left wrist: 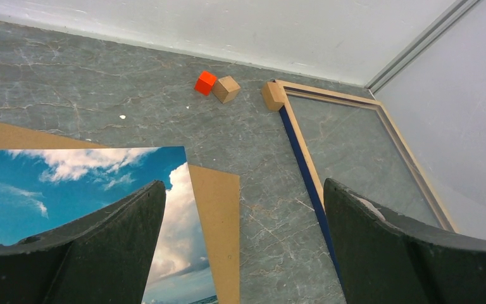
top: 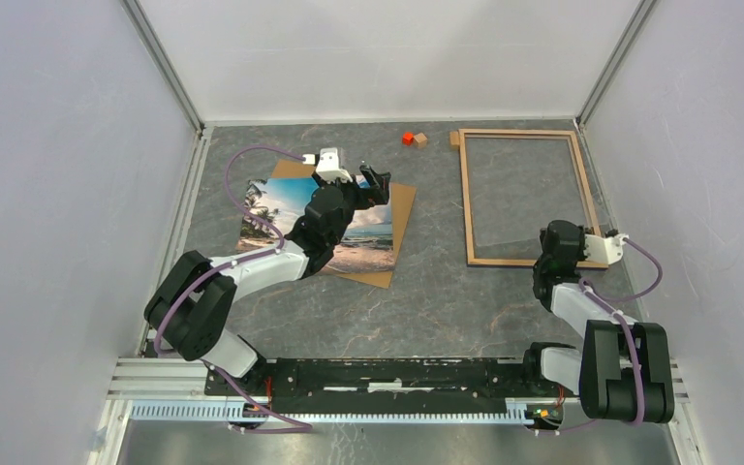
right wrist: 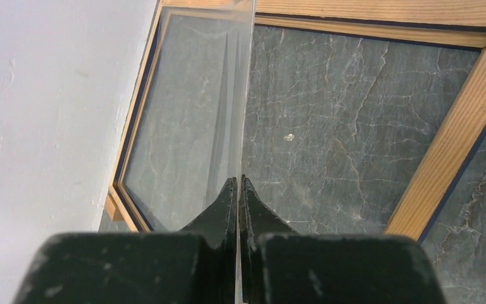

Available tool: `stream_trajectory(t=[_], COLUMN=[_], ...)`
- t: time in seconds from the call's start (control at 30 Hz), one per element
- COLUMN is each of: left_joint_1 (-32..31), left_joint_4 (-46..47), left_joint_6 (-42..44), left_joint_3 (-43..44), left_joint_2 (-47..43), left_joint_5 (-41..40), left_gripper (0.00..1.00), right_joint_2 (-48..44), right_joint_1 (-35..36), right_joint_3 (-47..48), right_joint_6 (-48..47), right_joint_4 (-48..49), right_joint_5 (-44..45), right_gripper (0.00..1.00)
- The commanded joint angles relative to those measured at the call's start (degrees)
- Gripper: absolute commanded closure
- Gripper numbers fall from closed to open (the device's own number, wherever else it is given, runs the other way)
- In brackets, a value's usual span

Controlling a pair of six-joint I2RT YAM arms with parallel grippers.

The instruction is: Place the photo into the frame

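Note:
The photo (top: 281, 208) (left wrist: 69, 183), a beach scene with blue sky, lies flat on a brown backing board (top: 397, 228) (left wrist: 218, 221) at centre left. My left gripper (top: 366, 189) (left wrist: 243, 190) hovers open over the photo's far right corner and holds nothing. The frame (top: 466, 194) (left wrist: 304, 152) (right wrist: 443, 152), light wood with a dark blue edge, lies at the right. My right gripper (top: 552, 235) (right wrist: 238, 178) is shut on the near edge of a clear pane (right wrist: 190, 126), which stands tilted up over the frame's opening.
An orange cube (top: 408, 139) (left wrist: 205, 83) and a wooden cube (top: 420, 139) (left wrist: 226, 89) sit by the back wall. A small wooden block (top: 454, 138) (left wrist: 272, 95) touches the frame's far left corner. The right wall runs close beside the frame.

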Motion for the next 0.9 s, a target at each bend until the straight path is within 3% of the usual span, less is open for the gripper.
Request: stream_trajectory(t=[0.0,0.27,0.53,0.63,0.87], left_joint_1=[-0.2,-0.2,-0.2,-0.2,-0.2], left_joint_4=[2.9,2.7,2.6,2.6,2.4], left_joint_6=[2.1,2.0,1.9,1.8,2.2], left_joint_3=[0.5,0.9,0.9,0.8,0.8], left_joint_2=[0.5,1.0,0.7,0.6,-0.3], left_joint_5=[-0.6,-0.1,0.5,0.6,0.8], left_gripper=[0.0,0.0,0.0,0.0,0.0], right_joint_2=[0.3,1.6,1.2,1.3,-1.1], right_joint_1=[0.0,-0.1,-0.1,-0.1,-0.1], right_joint_3=[0.8,3.5,7.7,10.1,16.0], right_joint_6=[-0.9,-1.1,-1.2,-2.3,-9.2], right_joint_4=[2.6,-4.3,-19.4,-25.1,-39.9], right_joint_5=[-1.6,-3.5,-2.4,-4.3,-5.2], right_gripper=[0.96,0.66,0.23,0.03,0.02])
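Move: The right hand still pinches the clear pane by its near edge, inside the near-right part of the wooden frame. The frame's middle lies about 13 cm ahead, 13 cm left and 7 cm below. Its near bar's middle is roughly 5 cm back and 13 cm left, and the wood block by the far-left corner is some 32 cm ahead and 32 cm left. From the idle left hand, the frame's middle is about 5 cm ahead, 38 cm right and 18 cm lower. The right hand opens its fingers from shut to fully wide and lets go of the pane's near edge over the frame, staying almost in place at first and then sinking about 3 cm as the fingers spread. As they widen, it draws back about 2 cm towards the near bar and a little left, while the wrist tips the fingertips down by some 20 degrees. ##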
